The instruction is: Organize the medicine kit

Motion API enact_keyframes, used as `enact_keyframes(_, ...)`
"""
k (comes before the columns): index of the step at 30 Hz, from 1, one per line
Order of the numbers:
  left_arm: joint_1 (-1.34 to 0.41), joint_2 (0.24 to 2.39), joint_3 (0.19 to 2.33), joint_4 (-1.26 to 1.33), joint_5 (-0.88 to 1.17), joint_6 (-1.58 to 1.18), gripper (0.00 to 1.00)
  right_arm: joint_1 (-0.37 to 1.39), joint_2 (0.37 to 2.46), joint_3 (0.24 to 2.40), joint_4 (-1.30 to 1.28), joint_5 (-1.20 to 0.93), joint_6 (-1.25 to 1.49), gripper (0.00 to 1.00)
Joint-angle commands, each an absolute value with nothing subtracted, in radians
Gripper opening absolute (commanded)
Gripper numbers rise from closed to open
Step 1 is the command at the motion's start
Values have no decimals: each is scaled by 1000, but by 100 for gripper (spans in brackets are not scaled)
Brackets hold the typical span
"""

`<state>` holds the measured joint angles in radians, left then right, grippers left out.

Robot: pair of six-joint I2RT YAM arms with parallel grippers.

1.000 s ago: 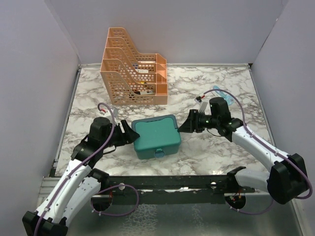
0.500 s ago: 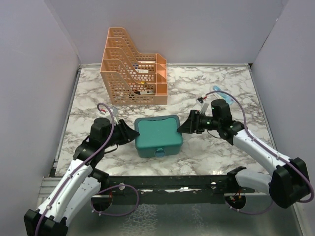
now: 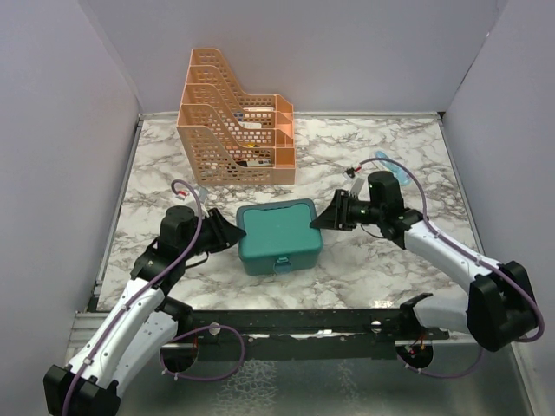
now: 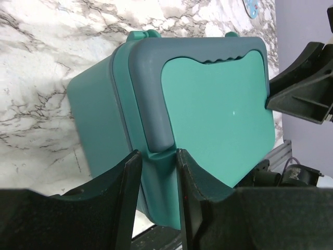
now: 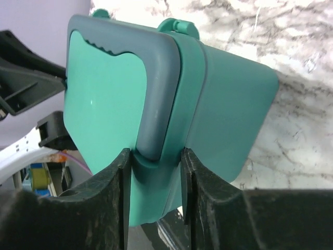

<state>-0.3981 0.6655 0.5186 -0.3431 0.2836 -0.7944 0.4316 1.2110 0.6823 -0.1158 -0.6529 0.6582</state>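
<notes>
The medicine kit [image 3: 279, 236] is a teal box with its lid down and latch facing the near edge, standing on the marble table between both arms. My left gripper [image 3: 232, 236] is at its left side, shut on the lid's raised rim there [image 4: 156, 161]; both black fingers [image 4: 127, 198] press the teal edge. My right gripper [image 3: 323, 218] is at the kit's right side, shut on the lid rim [image 5: 156, 166], with fingers [image 5: 195, 198] against it on either side. Each wrist view shows the grey handle band [image 5: 156, 94] on the lid and the other gripper beyond the box.
An orange perforated file rack [image 3: 236, 121] with small items in it stands behind the kit at the back left. A small light-blue object [image 3: 388, 165] lies at the back right near the right arm's cable. Walls close in the table on three sides.
Both grippers have closed onto the kit's left and right lid edges. The kit has shifted slightly to the right and turned squarer to the table edge.
</notes>
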Motion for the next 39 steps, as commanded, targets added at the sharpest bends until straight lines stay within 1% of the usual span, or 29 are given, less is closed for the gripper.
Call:
enact_keyframes(1,-403,706,490,-368,287,-775,34,453,1339,746,-31,-655,608,29)
enact_keyframes(7,-402,709,449,-341,94,-786,34,465,1534,907,-7,-607,549,24)
enact_keyframes(13,-401,707,422,-273,62,-787,34,468,1629,1040,5,-564,507,23)
enact_keyframes(15,-400,706,420,-272,55,-776,37,468,1619,1062,-9,-522,491,23)
enact_keyframes(17,-400,707,440,-289,49,-750,45,468,1593,1110,-100,-403,473,27)
enact_keyframes(19,-400,711,473,-330,28,-719,52,468,1551,1138,-176,-292,474,35)
enact_keyframes(21,-400,712,502,-356,25,-695,59,468,1500,1139,-216,-232,475,45)
enact_keyframes(24,-401,716,553,-383,12,-652,67,468,1420,1103,-246,-228,478,57)
enact_keyframes(26,-399,722,583,-393,-15,-606,73,468,1361,1057,-250,-245,488,66)
enact_keyframes(27,-399,727,599,-400,-35,-571,75,468,1333,1028,-242,-264,496,68)
enact_keyframes(31,-399,765,683,-407,-95,-461,79,471,1204,880,-182,-340,592,68)
enact_keyframes(34,-398,792,721,-383,-151,-409,86,489,1113,781,-148,-358,675,68)
enact_keyframes(39,-397,841,761,-316,-122,-332,91,542,993,610,-33,-400,811,69)
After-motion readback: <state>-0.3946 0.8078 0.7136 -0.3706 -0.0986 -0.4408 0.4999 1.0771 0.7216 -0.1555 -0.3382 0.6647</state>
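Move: The medicine kit box stands between the hands: its middle lies about 11 cm to the right of the left hand, level fore and aft, and some 10 cm left and 3 cm back of the right hand, a few centimetres below both. Counted from the right hand, the orange rack stands about 24 cm ahead and 24 cm left; the blue item lies 19 cm ahead and 25 cm right. Right hand pushes its box end 12 cm forward, opens, backs off; left follows 6 cm forward-left, opening. ##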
